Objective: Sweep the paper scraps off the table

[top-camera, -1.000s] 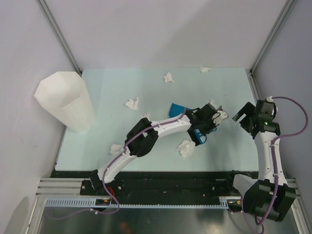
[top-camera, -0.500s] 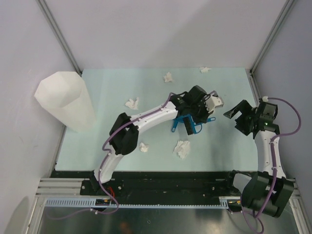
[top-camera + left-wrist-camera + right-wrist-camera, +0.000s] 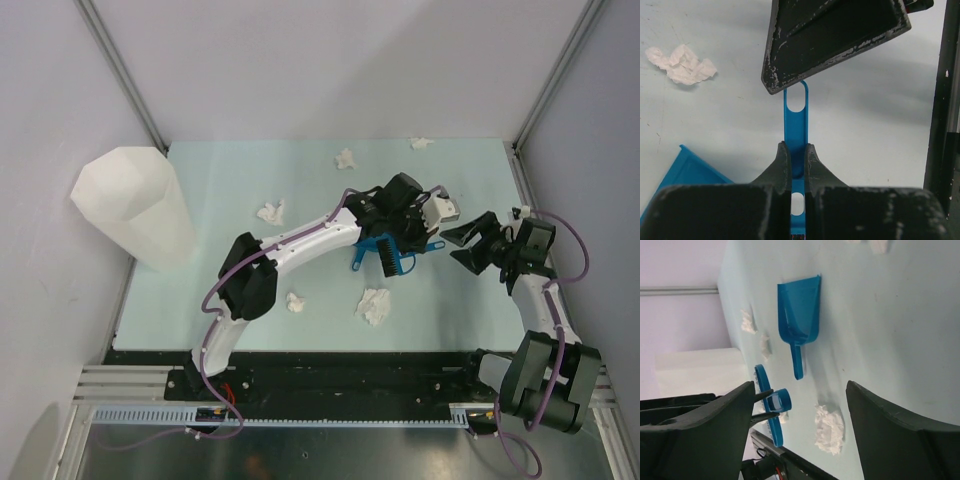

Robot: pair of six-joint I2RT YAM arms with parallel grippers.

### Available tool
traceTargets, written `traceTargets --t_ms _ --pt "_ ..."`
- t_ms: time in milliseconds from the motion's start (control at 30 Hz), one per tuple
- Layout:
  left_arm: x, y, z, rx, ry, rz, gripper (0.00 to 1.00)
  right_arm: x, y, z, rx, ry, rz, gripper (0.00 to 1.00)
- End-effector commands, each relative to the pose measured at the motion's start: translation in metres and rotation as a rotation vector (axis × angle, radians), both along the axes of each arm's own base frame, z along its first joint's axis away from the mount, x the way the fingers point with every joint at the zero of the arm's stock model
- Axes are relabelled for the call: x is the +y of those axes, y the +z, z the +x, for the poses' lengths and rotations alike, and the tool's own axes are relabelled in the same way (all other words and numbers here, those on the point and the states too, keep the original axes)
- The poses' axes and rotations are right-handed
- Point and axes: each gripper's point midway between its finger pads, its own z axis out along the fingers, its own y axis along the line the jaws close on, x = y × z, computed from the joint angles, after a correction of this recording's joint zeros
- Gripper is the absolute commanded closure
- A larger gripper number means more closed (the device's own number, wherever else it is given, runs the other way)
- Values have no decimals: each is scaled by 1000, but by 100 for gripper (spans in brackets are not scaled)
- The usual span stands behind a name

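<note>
My left gripper is shut on the handle of a blue brush at the table's middle right. In the left wrist view the jaws pinch the blue handle. My right gripper is open and empty, just right of the handle's tip. In the right wrist view, my right gripper has the handle end by its left finger. Paper scraps lie at the front middle, front left, left and back. The table is pale mint green.
A blue dustpan lies beside the brush, mostly under the left arm in the top view. A tall white faceted bin stands at the table's left edge. Grey walls and metal rails border the table.
The left arm carried the brush up, then held still. The right gripper moved left toward the brush handle's tip, staying open.
</note>
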Motion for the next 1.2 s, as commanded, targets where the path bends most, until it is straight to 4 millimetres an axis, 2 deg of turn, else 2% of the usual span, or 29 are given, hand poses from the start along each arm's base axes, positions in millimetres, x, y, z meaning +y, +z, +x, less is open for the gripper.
traceTargets --t_ms 0,100,267,367,400,433,600,633,700,733,767,800,833,900,933,967,1000,1033,1067,1100,1167 --pt "-7 20 -2 -19 -27 -46 100 12 14 7 -66 34 41 25" --pt "-9 25 -3 -11 -25 -59 100 26 10 8 -69 56 60 31" --pt "-11 24 -1 -14 -23 -60 100 41 25 10 -113 92 112 46" --pt "-13 26 -2 -9 -26 -66 100 41 22 11 -107 84 100 67" --pt "-12 26 -2 -6 -28 -68 100 38 18 14 -98 66 89 95" --pt "-13 27 -3 -6 -32 -70 100 37 12 14 -72 54 86 100" --pt "-11 31 1 -19 -12 -71 100 35 2 13 -58 58 52 100" --pt "-8 32 9 -35 18 -64 86 33 2 13 -59 47 40 100" --pt "-4 42 20 -64 79 -65 20 25 11 14 -95 8 -15 100" --pt "3 46 30 -100 130 -51 0 23 17 14 -115 -4 -35 100" --pt "8 53 35 -123 152 -50 0 19 33 14 -172 -27 -71 100" --pt "13 56 38 -138 168 -45 0 19 40 11 -189 -23 -105 100" --pt "23 73 45 -163 202 -60 0 17 48 10 -216 -28 -131 100" --pt "40 76 55 -166 245 -51 0 11 74 6 -295 -41 -205 100" --pt "50 84 58 -173 269 -56 0 8 84 5 -319 -51 -237 100" --pt "59 82 62 -173 290 -44 0 -1 83 1 -291 -96 -283 100" --pt "73 66 68 -156 318 -5 0 -8 96 1 -322 -108 -346 100" --pt "81 60 71 -149 342 11 0 -14 99 -1 -319 -129 -385 100" --pt "90 52 76 -145 369 35 0 -26 93 -3 -279 -178 -441 100" --pt "103 35 81 -120 393 72 0 -32 98 -5 -291 -200 -485 100" --pt "113 13 84 -89 413 112 0 -41 97 -8 -283 -228 -580 100"
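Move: The brush is in the left fingers, its handle's free end sticking out about 5 cm to their right, level. From the open right gripper, that end is some 3 cm left and level. Dustpan: about 18 cm left, 3 cm ahead, 13 cm below the right hand. One paper scrap lies roughly 8 cm ahead and 1 cm left of it, equally low; the large scrap, 17 cm left and 16 cm back. Right hand reaches 4 cm left, pinches brush handle, rises some 9 cm; left hand releases, withdraws up and forward-left. ##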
